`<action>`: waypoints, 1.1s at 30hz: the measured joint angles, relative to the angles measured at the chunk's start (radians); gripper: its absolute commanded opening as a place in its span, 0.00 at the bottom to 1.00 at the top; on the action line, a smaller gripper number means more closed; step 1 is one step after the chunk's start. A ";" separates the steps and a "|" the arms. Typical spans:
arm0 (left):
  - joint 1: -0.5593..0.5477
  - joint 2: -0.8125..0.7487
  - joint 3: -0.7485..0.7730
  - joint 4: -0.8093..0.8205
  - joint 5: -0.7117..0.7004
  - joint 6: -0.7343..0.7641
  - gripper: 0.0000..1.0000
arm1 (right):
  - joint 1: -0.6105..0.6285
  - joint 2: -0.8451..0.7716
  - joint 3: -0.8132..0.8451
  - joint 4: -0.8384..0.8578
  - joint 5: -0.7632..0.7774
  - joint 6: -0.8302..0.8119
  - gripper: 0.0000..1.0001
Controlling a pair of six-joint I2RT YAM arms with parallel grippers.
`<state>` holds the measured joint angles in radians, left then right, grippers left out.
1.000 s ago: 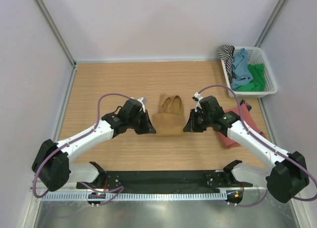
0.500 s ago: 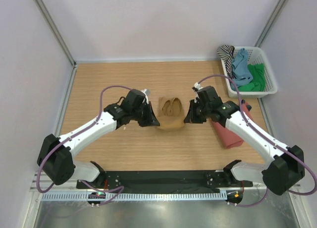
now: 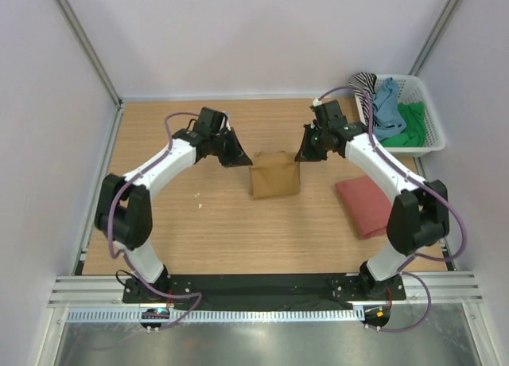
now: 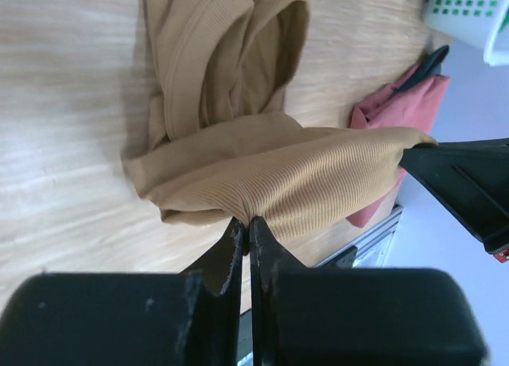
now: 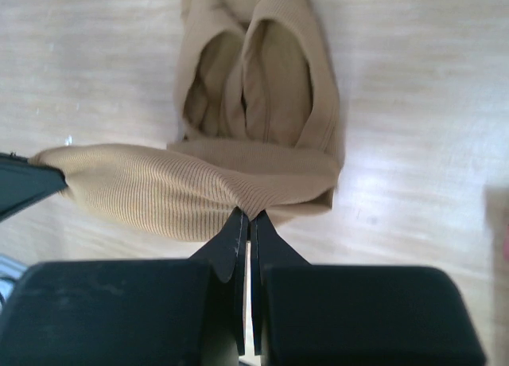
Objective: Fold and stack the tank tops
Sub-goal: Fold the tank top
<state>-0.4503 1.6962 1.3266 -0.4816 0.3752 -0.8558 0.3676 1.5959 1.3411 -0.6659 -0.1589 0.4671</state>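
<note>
The ochre-brown tank top (image 3: 274, 175) lies mid-table, its near half lifted and doubled over its straps. My left gripper (image 3: 241, 158) is shut on the left corner of the raised edge, pinching the ribbed cloth (image 4: 294, 179) at its fingertips (image 4: 246, 221). My right gripper (image 3: 302, 155) is shut on the right corner, the fabric (image 5: 159, 191) stretched taut from its tips (image 5: 250, 215). The straps (image 5: 254, 79) rest on the wood beneath the raised layer. A rust-red tank top (image 3: 366, 207) lies folded at the right, also visible in the left wrist view (image 4: 402, 111).
A white basket (image 3: 406, 152) at the far right corner holds blue (image 3: 387, 107), green (image 3: 412, 121) and striped (image 3: 363, 83) tops. Grey walls close in the table on three sides. A black rail runs along the near edge between the arm bases.
Both grippers have carried the ochre top's near edge away from the arm bases and over the straps. The straps, exposed a second ago from above, are now covered.
</note>
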 measured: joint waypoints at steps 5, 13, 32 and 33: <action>0.040 0.217 0.168 0.001 0.060 0.000 0.04 | -0.043 0.192 0.126 0.019 -0.008 -0.002 0.04; 0.106 0.500 0.468 -0.038 0.083 -0.007 0.07 | -0.103 0.421 0.312 0.049 -0.040 0.013 0.06; 0.159 0.689 0.717 -0.106 0.037 0.006 0.77 | -0.150 0.557 0.389 0.198 -0.064 0.041 0.71; 0.162 0.657 0.702 -0.106 0.027 0.011 0.77 | -0.150 0.533 0.370 0.204 -0.064 0.039 0.71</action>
<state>-0.2886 2.3535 2.0281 -0.5877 0.4023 -0.8448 0.2180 2.1284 1.7111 -0.4614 -0.2226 0.5056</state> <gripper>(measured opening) 0.761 0.700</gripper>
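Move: Both hands still pinch the hem edge of the brown tank top, one corner each, above the table. They carry it to the strap end, whose middle lies about 12 cm ahead, 6 cm to the right and 12 cm below the left hand; from the right hand it is 12 cm ahead, 6 cm left and 12 cm down. From the right hand, the folded red tank top sits some 8 cm back and 19 cm right, the white basket roughly 20 cm ahead and 30 cm right. The brown tank top's hem is carried forward some 16 cm and down about 10 cm by both hands together, over its strap end to close the fold. As the hands near the table their fingers open wide and let go of both corners; then they lift, the left by about 4 cm, the right by 2 to 3 cm. ##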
